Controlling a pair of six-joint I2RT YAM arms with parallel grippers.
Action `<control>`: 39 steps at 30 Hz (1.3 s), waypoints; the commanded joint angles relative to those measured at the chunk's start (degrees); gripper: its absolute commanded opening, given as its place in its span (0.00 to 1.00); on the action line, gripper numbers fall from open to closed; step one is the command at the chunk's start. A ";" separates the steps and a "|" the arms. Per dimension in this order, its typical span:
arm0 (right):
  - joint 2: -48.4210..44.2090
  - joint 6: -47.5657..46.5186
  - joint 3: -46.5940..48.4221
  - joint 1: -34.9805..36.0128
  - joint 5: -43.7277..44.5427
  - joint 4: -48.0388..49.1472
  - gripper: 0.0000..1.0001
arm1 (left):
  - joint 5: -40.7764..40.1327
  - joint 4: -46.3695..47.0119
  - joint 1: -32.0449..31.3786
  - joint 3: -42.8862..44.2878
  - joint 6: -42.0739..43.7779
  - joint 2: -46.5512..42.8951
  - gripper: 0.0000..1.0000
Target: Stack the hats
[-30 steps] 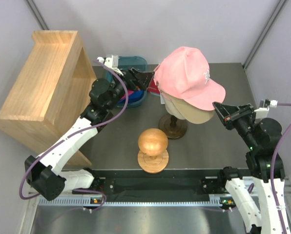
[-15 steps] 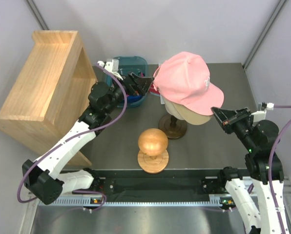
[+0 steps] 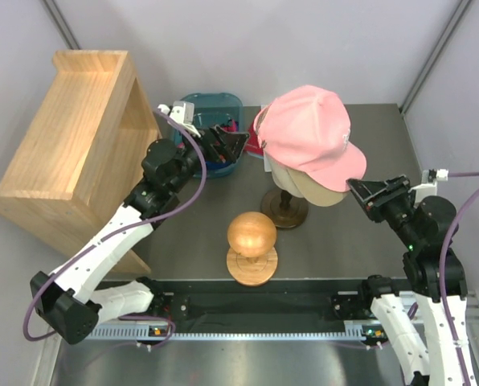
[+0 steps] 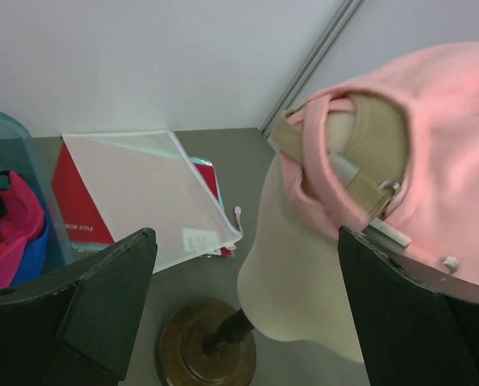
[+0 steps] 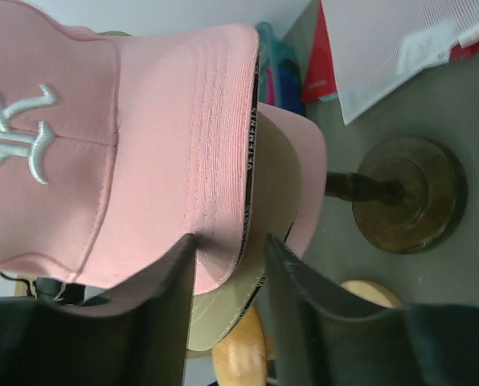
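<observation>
A light pink cap [image 3: 308,133] sits on top of a tan cap [image 3: 316,191], both on the cream mannequin head [image 4: 304,281]. Their brims point toward my right gripper [image 3: 360,191]. In the right wrist view the pink brim [image 5: 167,145] and the tan brim [image 5: 223,305] lie between the jaws of the right gripper [image 5: 231,241], which stand slightly apart. My left gripper [image 3: 238,145] is wide open behind the caps' back straps [image 4: 368,173] with nothing in it. A magenta cap [image 4: 10,233] and a blue cap [image 4: 34,249] lie in the teal bin [image 3: 215,108].
A wooden ball on a stand [image 3: 251,235] sits in front of the mannequin's dark round base [image 3: 284,209]. A large wooden shelf [image 3: 71,145] fills the left side. A clear pouch over red papers [image 4: 143,193] lies beside the bin.
The right gripper's jaws have parted from the pink brim. The pink cap has settled lower onto the tan cap. The left gripper has moved slightly down and toward the front.
</observation>
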 commanded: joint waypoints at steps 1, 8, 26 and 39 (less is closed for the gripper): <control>3.31 -6.10 -0.56 -0.29 0.99 -11.87 0.48 | -0.58 -6.04 -0.35 -0.69 2.23 -1.97 0.98; 3.32 -6.72 4.36 -0.29 4.24 -11.34 0.96 | -0.66 -16.21 -0.35 -0.61 5.83 -6.53 0.98; 3.49 -8.92 5.59 -0.21 8.99 -6.95 1.00 | 0.48 -39.10 -0.35 -2.19 4.34 -19.56 0.99; 4.27 -17.78 18.33 -0.21 13.84 -2.74 0.98 | -0.40 -27.42 -0.43 11.42 4.52 -8.23 0.99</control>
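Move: The top pink hat's middle is about 12 cm ahead, 11 cm left and 6 cm above the right hand, whose fingers are at its brim. From the open left hand the pink hat lies some 14 cm right, 3 cm ahead and about level. The tan hat beneath it is roughly 9 cm ahead, 13 cm left and 2 cm above the right hand. Right hand releases the pink brim, dips about 4 cm, then rises rightward; left backs off and down. ##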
